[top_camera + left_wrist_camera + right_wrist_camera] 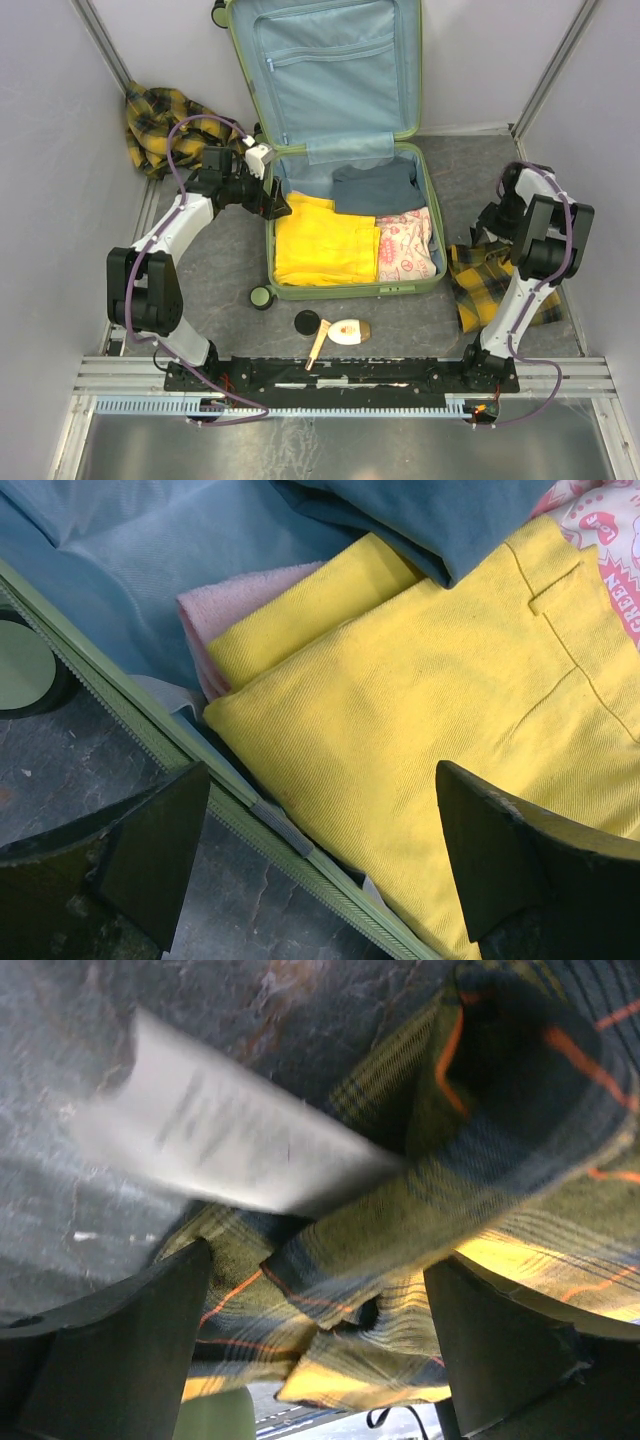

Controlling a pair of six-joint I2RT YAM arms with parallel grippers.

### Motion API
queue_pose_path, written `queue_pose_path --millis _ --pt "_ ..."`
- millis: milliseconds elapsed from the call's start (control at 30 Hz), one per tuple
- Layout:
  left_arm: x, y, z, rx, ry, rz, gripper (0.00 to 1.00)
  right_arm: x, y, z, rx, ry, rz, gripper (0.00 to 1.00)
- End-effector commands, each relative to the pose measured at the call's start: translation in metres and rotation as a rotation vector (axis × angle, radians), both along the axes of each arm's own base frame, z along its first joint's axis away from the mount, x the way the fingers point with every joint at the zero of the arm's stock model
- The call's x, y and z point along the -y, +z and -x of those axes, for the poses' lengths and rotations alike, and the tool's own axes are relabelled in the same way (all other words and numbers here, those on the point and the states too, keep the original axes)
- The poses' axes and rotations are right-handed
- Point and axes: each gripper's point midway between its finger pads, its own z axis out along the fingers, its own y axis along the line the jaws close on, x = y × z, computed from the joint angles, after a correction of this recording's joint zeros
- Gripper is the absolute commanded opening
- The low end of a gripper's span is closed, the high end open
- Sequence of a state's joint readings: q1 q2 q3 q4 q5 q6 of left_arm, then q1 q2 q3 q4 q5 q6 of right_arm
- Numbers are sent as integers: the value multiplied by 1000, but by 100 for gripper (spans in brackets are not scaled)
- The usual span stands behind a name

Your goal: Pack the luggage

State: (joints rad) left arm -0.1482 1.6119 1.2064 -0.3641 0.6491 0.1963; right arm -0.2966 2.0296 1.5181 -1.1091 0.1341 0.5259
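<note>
The lime-green luggage (262,232) lies open, its blue-lined lid (330,70) propped against the back wall. Inside are a folded yellow garment (325,245), a blue-grey garment (378,188) and a pink patterned cloth (408,245). My left gripper (278,205) hovers open over the luggage's left rim (300,845); in the left wrist view its gripper (320,865) straddles the rim and the yellow garment (430,710), holding nothing. My right gripper (478,238) stands open over a yellow plaid cloth (490,285). In the right wrist view that gripper (320,1345) has the plaid cloth (400,1250) loose between wide jaws.
A second plaid cloth (165,125) is bunched at the back left. In front of the luggage lie a black disc (307,322), a wooden-handled tool (318,345) and a white-and-brown object (348,331). A pink towel (250,595) shows under the yellow garment. White walls close in both sides.
</note>
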Motion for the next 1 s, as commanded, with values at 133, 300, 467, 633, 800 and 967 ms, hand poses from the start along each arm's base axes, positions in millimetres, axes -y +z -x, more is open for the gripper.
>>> queue_pose_path --millis 133,300,467,633,800,967 --pt "-4 13 -4 14 3 -39 100 5 -41 -10 -59 -37 2 61" --pt "-5 15 -5 16 7 -43 100 -5 -49 -13 -49 -5 -77 8" --pt "-5 16 -4 23 4 -42 100 -2 -17 -26 58 64 -116 1" --pt "-3 17 -4 35 -4 -32 100 2 31 -35 206 255 -109 1" --pt "-1 18 -5 40 -13 -19 100 7 62 -30 271 384 -99 1" --pt "0 18 -5 49 -22 -13 100 0 98 -31 355 499 -133 1"
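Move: The far edge of the plaid shirt lies right between the right hand's open, downward fingers. Its middle is some 10 cm back, straight behind, and about 3 cm below. A white tag sticks out about 2 cm ahead and 2 cm to the left. The open suitcase's middle is roughly 32 cm left and 4 cm ahead, with the patterned garment in it about 22 cm left and 2 cm back. From the left hand the shirt lies some 50 cm right, 17 cm back and 16 cm lower. The right hand sinks the last 2 cm or so into the bunched far edge of the plaid shirt, its wide-open fingers closing to nearly shut and pinching the cloth beside the white tag. It holds there briefly, then lifts about 7 cm from its lowest point, easing some 2 cm forward while the wrist turns roughly 20 degrees counter-clockwise and the fingertips swing forward, keeping their grip. ##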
